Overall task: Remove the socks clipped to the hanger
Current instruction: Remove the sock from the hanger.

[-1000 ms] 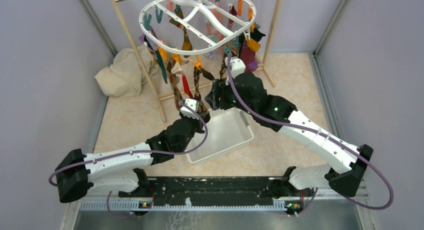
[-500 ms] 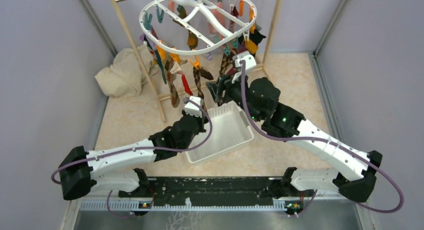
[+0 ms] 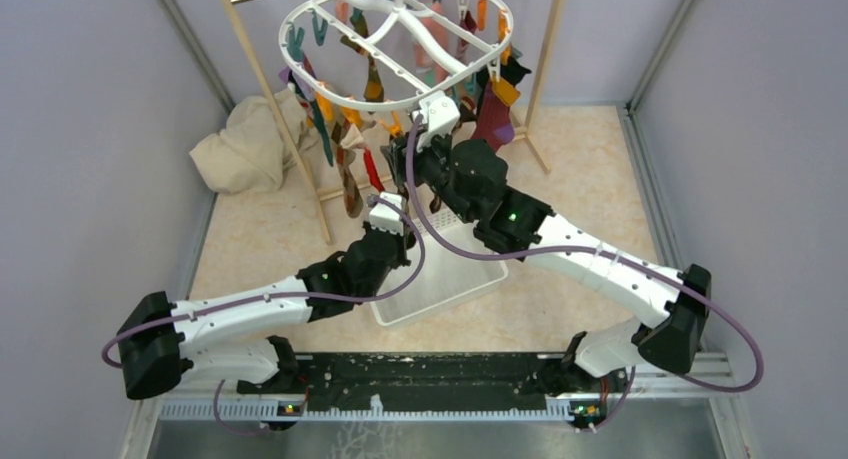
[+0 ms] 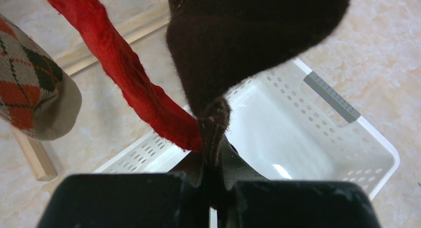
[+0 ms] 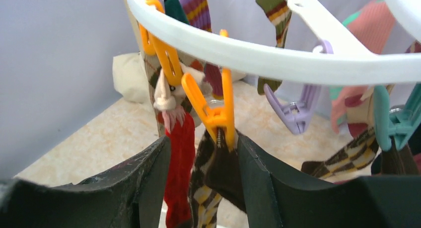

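The white oval hanger point(image 3: 300, 19) hangs at the back, its pegs holding socks in mixed colours. My left gripper point(image 4: 213, 148) is shut on the toe end of a dark brown sock point(image 4: 248, 39), just above the basket. A red sock point(image 4: 124, 74) hangs beside it, touching my left finger. My right gripper point(image 5: 203, 173) is open right under the hanger's front rim point(image 5: 278, 59). Its fingers point(image 5: 258, 183) stand either side of an orange peg point(image 5: 213, 114) that clips a brown and yellow sock point(image 5: 223, 178). The red sock point(image 5: 178, 153) hangs beyond the same fingers.
A white perforated basket point(image 3: 470, 274) lies on the floor below both grippers. Wooden rack poles point(image 3: 270, 89) slant beside the hanger, with a cream cloth bundle point(image 3: 245, 144) behind them. A purple peg point(image 5: 295, 111) and a teal peg point(image 5: 397, 123) dangle to the right.
My right arm has swung left and up from over the basket to the hanger's front rim, its jaws narrowing a little. The left gripper has hardly moved, still shut on the sock.
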Motion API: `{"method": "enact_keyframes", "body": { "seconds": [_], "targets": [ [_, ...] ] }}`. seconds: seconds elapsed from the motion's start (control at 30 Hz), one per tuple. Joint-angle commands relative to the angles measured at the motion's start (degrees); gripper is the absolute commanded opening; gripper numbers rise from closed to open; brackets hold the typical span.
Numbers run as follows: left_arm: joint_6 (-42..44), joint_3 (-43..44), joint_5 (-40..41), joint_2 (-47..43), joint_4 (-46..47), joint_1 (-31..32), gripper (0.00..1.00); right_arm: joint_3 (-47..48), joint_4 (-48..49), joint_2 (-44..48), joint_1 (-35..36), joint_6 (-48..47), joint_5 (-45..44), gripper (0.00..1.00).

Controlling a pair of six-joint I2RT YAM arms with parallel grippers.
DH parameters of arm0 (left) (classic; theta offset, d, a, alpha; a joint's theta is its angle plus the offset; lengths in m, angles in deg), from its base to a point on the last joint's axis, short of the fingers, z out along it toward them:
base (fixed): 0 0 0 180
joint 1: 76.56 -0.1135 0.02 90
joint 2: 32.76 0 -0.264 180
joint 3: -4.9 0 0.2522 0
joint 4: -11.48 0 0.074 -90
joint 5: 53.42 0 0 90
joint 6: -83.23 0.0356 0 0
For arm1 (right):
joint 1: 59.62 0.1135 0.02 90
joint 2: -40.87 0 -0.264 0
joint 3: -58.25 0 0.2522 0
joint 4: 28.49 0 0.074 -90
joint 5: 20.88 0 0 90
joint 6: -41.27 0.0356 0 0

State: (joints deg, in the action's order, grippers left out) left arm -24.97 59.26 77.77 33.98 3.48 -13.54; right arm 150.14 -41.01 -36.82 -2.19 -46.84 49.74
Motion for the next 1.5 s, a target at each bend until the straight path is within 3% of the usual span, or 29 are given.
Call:
{"method": "enact_keyframes", "body": {
  "seconds": [0.0,1.1,1.47],
  "targets": [
    [-0.57,1.59,0.66,-1.26,-1.2,0.48,0.0,4.17,8.24,-1.07,0.67,-4.19,-0.05,0.53],
    [-0.49,0.97,0.53,-2.42,-1.63,0.44,0.0,7.91,17.36,-7.3,0.73,-8.66,-8.62,0.48],
    [-0.78,0.21,0.62,-3.05,-1.63,0.48,0.0,7.7,17.54,-7.72,0.73,-8.66,-8.29,0.17]
  ]
}}
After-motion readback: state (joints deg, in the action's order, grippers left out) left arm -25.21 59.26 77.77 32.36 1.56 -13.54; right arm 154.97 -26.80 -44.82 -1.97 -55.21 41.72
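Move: The orange clip holding the brown sock is about 4 cm ahead of the right hand, 2 cm left and 4 cm up. The red sock's orange clip stands some 6 cm ahead and 8 cm left of that hand; the lilac clip, about 7 cm ahead and 3 cm right; both hang roughly 4 cm above it. From the left hand, already pinching the sock's lower part, the aimed clip is about 8 cm ahead, 1 cm left and 22 cm up. Bring the right gripper, half open, forward and up about 4 cm each way to straddle the orange clip's handles under the hanger rim, tilting the fingers up and turning the hand clockwise, each some 10 degrees. Then close on the handles and squeeze them together. Hold the left gripper in place, shut on the brown sock. ##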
